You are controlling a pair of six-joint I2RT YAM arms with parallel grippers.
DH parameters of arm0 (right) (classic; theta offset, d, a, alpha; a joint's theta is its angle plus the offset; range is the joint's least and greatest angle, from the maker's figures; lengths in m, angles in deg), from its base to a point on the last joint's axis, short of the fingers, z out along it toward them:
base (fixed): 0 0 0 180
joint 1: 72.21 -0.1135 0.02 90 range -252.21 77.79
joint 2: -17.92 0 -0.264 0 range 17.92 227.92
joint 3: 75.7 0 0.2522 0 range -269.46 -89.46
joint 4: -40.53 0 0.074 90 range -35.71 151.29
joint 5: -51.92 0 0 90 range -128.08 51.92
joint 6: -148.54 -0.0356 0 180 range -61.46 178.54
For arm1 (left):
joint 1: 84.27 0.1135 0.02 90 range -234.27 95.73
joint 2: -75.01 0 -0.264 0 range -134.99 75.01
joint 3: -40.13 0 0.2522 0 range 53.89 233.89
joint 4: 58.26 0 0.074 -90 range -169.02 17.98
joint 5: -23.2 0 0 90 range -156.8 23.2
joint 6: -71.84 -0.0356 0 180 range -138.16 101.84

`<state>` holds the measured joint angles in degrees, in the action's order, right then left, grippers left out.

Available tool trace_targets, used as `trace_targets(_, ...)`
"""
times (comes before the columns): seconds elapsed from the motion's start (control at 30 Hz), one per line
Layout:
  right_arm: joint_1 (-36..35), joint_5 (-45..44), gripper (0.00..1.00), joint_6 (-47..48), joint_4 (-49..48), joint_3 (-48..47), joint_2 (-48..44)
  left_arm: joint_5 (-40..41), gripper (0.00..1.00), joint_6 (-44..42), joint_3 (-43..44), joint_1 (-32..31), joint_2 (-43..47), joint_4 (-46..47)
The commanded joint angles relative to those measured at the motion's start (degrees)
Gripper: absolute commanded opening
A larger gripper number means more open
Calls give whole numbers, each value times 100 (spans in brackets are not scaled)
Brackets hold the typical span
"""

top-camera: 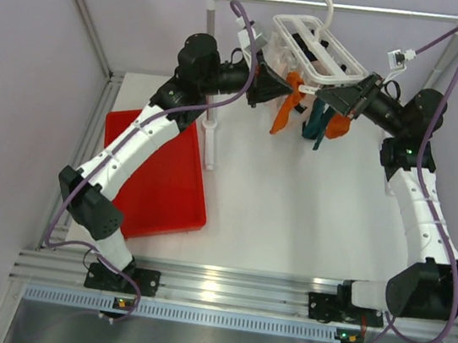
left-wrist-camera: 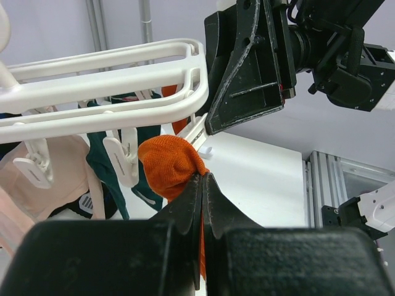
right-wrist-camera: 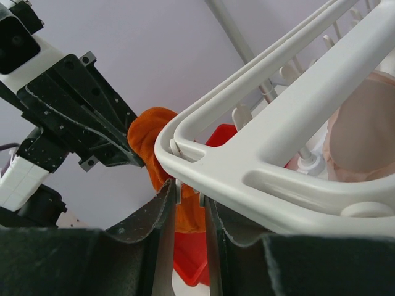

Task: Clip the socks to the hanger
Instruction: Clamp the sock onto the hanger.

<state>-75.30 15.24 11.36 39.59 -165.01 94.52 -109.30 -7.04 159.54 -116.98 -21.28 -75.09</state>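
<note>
The white hanger hangs by its hook from the rail. My left gripper is shut on the top of an orange sock, holding it just under the hanger's corner. That sock hangs down from the grip. My right gripper is at the same corner, its fingers shut on the two white tabs of a hanger clip. The orange sock sits right behind that clip. A teal sock and another orange sock hang from clips nearby.
The metal rail stand crosses the back, with one post beside the red tray on the left. Pale pink fabric and teal socks hang from other clips. Both arms meet closely under the hanger.
</note>
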Motion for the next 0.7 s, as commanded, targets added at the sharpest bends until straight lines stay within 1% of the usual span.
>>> trace_targets(0.0, 72, 100, 0, -46, -385, -197, 66, -276, 0, -127, 97, 37, -39, 447)
trace_targets(0.43, 63, 161, 1, 130, -147, -285, 83, -584, 0, -83, 53, 37, -12, 685)
trace_targets(0.47, 63, 170, 6, 113, -156, -294, 83, -584, 0, -92, 53, 37, -13, 685)
trace_targets(0.5, 63, 187, 20, 95, -165, -294, 101, -584, 0, -92, 44, 37, -13, 694)
trace_targets(0.57, 72, 188, 33, 77, -165, -311, 92, -567, 0, -109, 44, 37, -21, 685)
trace_targets(0.6, 72, 196, 42, 51, -174, -320, 92, -558, 0, -109, 44, 37, -21, 685)
trace_targets(0.67, 72, 214, 48, -19, -235, -311, 83, -540, 0, -136, 44, 37, -39, 667)
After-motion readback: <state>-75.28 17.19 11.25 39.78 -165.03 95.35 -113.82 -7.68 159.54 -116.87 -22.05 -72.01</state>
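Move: My right fingers squeeze the end clip at the hanger's near corner; the clip's middle is about 2 cm to their left. My left hand holds the orange sock's top edge, with that clip about 5 cm to its right, level front to back. The held sock's middle is roughly 7 cm left of my right hand and 5 cm lower. The hanger's middle lies about 9 cm ahead of my right hand, 1 cm left and slightly above. With my left fingers still shut on the orange sock's edge, I ease it back about 1 cm and slightly right towards the clip's jaws, wrist turning some 5 degrees clockwise. My right hand sinks barely 1 cm, still squeezing the clip, then spreads its fingers late from about a fifth to nearly half open, letting go of the handles. ##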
